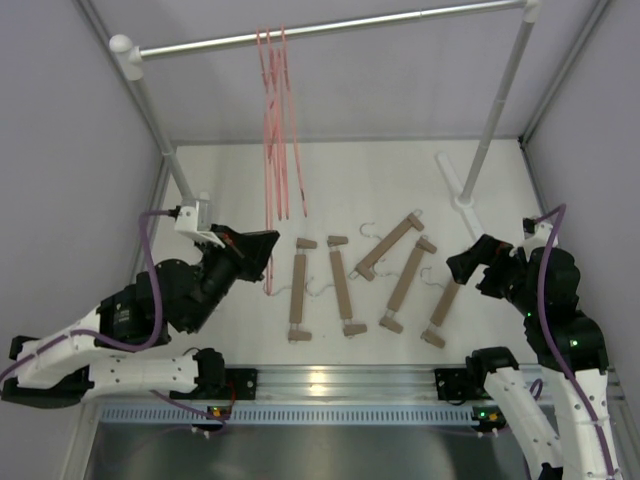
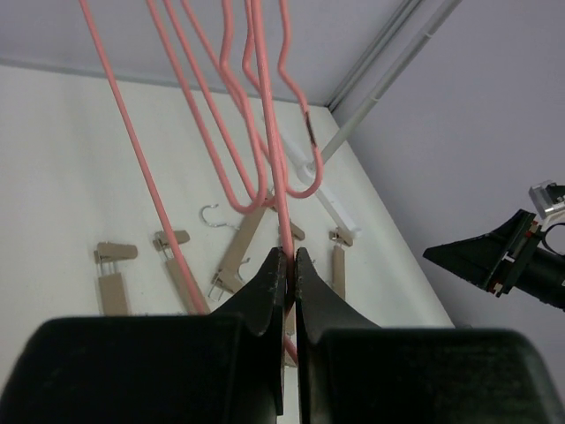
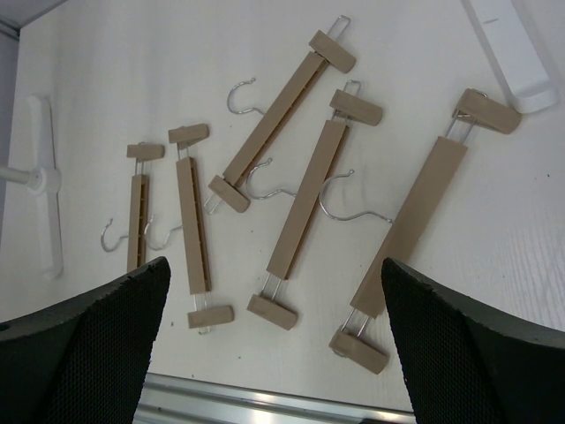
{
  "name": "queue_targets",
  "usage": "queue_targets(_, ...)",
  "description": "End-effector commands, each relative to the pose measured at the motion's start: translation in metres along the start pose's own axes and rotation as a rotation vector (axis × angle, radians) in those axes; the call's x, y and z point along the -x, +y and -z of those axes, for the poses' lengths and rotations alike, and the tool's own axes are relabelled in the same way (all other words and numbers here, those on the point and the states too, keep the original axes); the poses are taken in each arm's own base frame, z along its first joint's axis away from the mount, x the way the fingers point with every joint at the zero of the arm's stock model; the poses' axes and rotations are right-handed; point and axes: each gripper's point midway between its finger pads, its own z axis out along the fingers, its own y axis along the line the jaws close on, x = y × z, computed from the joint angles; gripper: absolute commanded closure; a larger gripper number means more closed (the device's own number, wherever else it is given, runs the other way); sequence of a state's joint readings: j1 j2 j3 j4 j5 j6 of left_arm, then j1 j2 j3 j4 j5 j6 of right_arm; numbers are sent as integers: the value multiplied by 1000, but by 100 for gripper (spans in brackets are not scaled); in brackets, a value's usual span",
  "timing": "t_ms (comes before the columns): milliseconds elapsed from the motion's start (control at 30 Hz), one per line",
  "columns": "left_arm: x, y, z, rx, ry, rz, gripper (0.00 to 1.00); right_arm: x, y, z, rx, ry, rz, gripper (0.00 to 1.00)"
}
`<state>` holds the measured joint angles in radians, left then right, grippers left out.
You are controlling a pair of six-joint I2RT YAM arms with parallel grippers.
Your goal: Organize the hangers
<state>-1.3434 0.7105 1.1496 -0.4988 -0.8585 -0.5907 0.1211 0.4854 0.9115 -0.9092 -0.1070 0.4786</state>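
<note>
Several thin pink wire hangers (image 1: 277, 110) hang from the silver rail (image 1: 400, 18) at the back left. My left gripper (image 1: 262, 262) is shut on the lower wire of one pink hanger (image 2: 265, 132), pinched between its black fingertips (image 2: 275, 269). Several tan wooden hangers (image 1: 341, 285) with clip ends and silver hooks lie flat on the white table between the arms. My right gripper (image 1: 470, 265) hovers open by the far end of the rightmost one, with nothing between its fingers (image 3: 124, 309).
The rail stands on white posts (image 1: 500, 100) with a flat white foot (image 1: 455, 180) at the back right. Grey walls close in the left, right and back sides. An aluminium rail (image 1: 340, 380) runs along the table's near edge.
</note>
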Motion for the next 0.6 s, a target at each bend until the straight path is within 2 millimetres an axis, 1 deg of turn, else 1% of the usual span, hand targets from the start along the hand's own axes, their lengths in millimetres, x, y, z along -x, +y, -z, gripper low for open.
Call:
queue_targets(0,53,-24,6,-79,-112,8,100,13,7,7,24,-43,17,1)
queue_targets(100,65,-29,7,-83,-131,-13,100,12,7,7,24,-40,16,0)
queue_targets(233,71,-31,5,-72,-140,-48,100,12,7,6,24,-38,16,1)
queue_targets(267,76,-31,5,-65,-151,-42,100,12,7,5,24,-34,18,0)
queue_targets(367,81,-31,4,-51,-166,-61,100,15,8,7,28,-41,20,0)
queue_targets(400,86,-32,4,-50,-180,-54,100,15,8,7,26,-42,18,1)
queue_targets(500,92,-35,1,-37,-198,-69,100,14,10,6,34,-33,17,1)
queue_targets(567,91,-39,-4,-31,-198,-96,100,14,11,6,37,-31,17,0)
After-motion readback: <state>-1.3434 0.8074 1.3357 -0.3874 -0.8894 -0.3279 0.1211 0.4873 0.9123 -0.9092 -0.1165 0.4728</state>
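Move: The left hand already grips the pink hanger. The stretch of rail it is being taken to is about 25 cm ahead, 25 cm above and 1 cm to the left. The hung hangers dangle there, their middles some 25 cm ahead, 2 cm right and 12 cm higher. Below, by about 40 cm, the nearest wooden hanger is 5 cm ahead and 4 cm right. From the right hand, the rail spot is 23 cm ahead, 48 cm left, 40 cm up. Still pinching the pink hanger's wire between shut fingertips, the left hand carries it up beside the hung hangers towards the rail. It climbs about 7 cm almost straight up, quickly at first and then easing off, while the wrist tips the fingers upward by some 10 degrees. ##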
